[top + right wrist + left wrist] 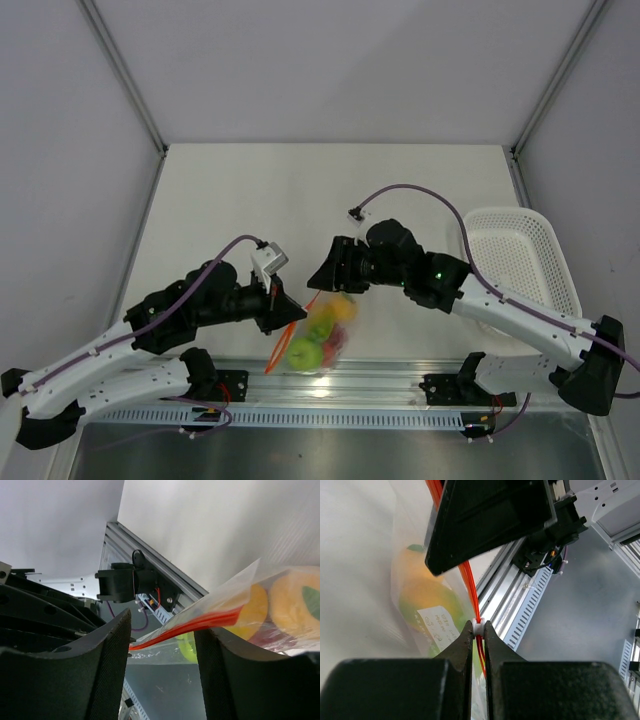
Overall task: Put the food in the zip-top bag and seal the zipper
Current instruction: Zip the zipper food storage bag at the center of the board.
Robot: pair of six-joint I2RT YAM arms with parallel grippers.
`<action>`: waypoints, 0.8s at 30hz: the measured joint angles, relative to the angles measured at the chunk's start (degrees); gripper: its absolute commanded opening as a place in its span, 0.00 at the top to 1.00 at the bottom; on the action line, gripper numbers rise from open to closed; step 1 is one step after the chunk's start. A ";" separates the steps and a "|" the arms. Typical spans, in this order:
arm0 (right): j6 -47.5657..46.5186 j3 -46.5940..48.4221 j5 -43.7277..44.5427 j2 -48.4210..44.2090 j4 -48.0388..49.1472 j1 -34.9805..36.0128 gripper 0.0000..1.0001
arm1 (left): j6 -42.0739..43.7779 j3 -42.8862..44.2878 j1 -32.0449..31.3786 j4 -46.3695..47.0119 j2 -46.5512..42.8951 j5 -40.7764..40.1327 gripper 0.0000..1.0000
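The clear zip-top bag (322, 335) hangs between my two grippers above the table's near edge, with the food inside it: a lime green fruit (304, 352), yellow-orange ones (335, 310) and something red. My left gripper (478, 625) is shut on the zipper's small white tab (478, 628), and the orange-red zipper (470, 587) runs up from there. My right gripper (162, 622) stands open with the zipper strip (200, 621) crossing between its fingers, touching neither pad. In that view, yellow-orange fruits (292, 597) and the green one (187, 645) show through the plastic.
A white mesh basket (520, 265) stands at the right side of the table. The aluminium rail (380, 385) that bears the arm bases runs just below the hanging bag. Grey walls close in the table on both sides and at the back.
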 measured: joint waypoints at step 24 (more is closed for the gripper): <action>8.44 -5.09 6.40 -1.51 7.82 5.84 1.00 | -0.37 0.02 0.00 0.94 -0.04 0.04 1.00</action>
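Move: The zipper stretch that the right fingers will shut on lies about 2 cm back, 2 cm to the left and 1 cm below the right hand. In the bag hanging underneath, the orange fruit is some 2 cm back and 5 cm to the right, the green apple roughly 12 cm back and 5 cm left, both 8 to 10 cm lower. From the left hand, already gripping the zipper, that stretch is some 4 cm forward and 3 cm right. The right fingers close from half open to shut and pinch the bag's red zipper just beyond the left fingertips, as the hand slides about 3 cm back and left towards the left hand and sinks slightly. Once shut, the right hand eases a centimetre back to the right. The left hand stays put, still pinching the zipper at its white slider. ##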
